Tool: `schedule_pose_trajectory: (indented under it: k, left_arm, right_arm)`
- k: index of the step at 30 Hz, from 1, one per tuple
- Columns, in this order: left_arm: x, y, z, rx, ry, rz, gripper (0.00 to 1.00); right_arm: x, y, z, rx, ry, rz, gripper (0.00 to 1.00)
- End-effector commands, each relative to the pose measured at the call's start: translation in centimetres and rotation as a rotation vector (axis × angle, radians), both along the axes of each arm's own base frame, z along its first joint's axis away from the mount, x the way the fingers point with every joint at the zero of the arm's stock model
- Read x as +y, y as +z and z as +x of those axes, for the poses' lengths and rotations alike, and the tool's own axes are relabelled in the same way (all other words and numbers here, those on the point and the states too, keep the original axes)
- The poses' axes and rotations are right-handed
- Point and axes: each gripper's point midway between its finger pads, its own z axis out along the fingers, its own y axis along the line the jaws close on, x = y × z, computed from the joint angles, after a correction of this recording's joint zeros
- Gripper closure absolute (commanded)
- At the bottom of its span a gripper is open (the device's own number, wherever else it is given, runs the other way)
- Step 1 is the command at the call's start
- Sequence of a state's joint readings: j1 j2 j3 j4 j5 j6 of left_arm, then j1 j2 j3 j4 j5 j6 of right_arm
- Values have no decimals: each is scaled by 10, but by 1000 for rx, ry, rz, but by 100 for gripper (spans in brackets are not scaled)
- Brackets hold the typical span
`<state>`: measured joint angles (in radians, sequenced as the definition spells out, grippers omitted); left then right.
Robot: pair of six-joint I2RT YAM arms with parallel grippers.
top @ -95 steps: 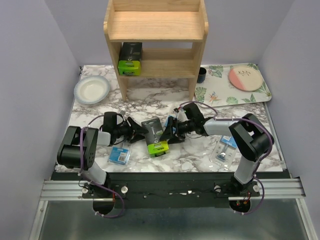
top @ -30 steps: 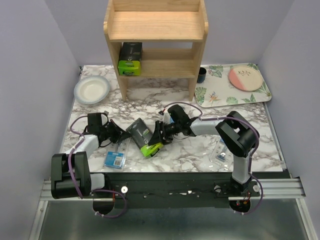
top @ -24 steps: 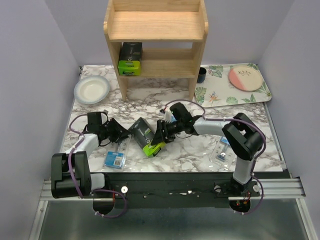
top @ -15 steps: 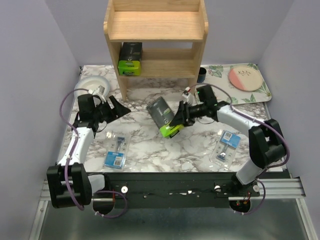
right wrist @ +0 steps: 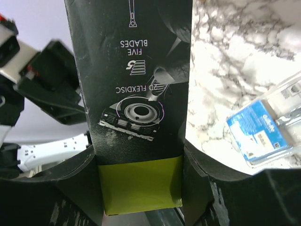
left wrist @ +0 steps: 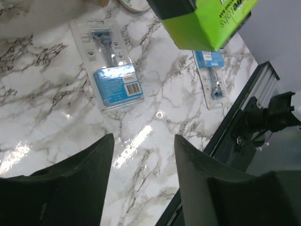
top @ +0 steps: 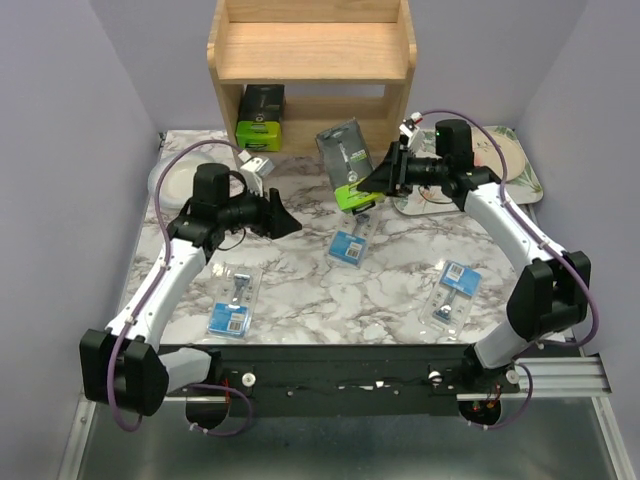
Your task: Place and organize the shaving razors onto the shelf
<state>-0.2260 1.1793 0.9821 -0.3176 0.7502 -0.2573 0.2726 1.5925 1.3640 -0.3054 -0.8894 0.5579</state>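
Note:
My right gripper (top: 378, 178) is shut on a black razor box with a lime-green end (top: 344, 162), held in the air in front of the wooden shelf (top: 310, 60). In the right wrist view the box (right wrist: 136, 94) fills the space between the fingers. A second black and green box (top: 260, 117) stands on the shelf's lower tier at the left. Three clear blister packs with blue cards lie on the marble: one in the middle (top: 352, 240), one front left (top: 235, 303), one front right (top: 455, 293). My left gripper (top: 285, 222) hovers open and empty left of centre.
A white bowl (top: 165, 185) sits at the back left, partly behind my left arm. The floral tray (top: 522, 172) lies at the back right under my right arm. The table's front rail (left wrist: 244, 117) shows in the left wrist view.
My right gripper carried the box up off the marble and back toward the shelf. My left arm rose and swung back, and its jaws are about as open as before. The middle blister pack came into view.

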Motion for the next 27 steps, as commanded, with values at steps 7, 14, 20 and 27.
schedule_pose_trajectory:
  k: [7,14,20,27]
  left_arm:
    - [-39,-3,9,-71,-205,103,100]
    - [-66,-3,36,-150,-185,202,100]
    - [-91,4,60,-184,-193,226,100]
    - [-118,5,85,-249,-180,270,100]
  right_arm:
    - [-6,32,63,-27,-162,92,73]
    - [-12,30,76,65,-245,122,72]
    - [-18,22,89,124,-278,176,70]
    - [-21,4,99,208,-348,192,61]
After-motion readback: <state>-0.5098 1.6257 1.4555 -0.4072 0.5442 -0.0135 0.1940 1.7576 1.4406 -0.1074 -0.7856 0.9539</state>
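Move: I hold the boxed razor in my right hand. Its free space on the middle shelf lies about 17 cm ahead of that hand and 2 cm left, roughly level. The first boxed razor is some 24 cm left and 16 cm ahead, and the shelf's right side panel 7 cm right, 16 cm ahead. The held box's green end is about 8 cm ahead of my empty left hand, 15 cm to its right, near its height; a blister pack lies 21 cm below it, 15 cm right, 4 ahead. Keeping my grip near the green end, I carry the box about 8 cm forward with my right hand, into the shelf opening under the top board, turning it clockwise by some 15 degrees and tipping the wrist down to square it up. Meanwhile I shut my left fingers and bring that hand about 10 cm right, then also forward, towards the green end. ##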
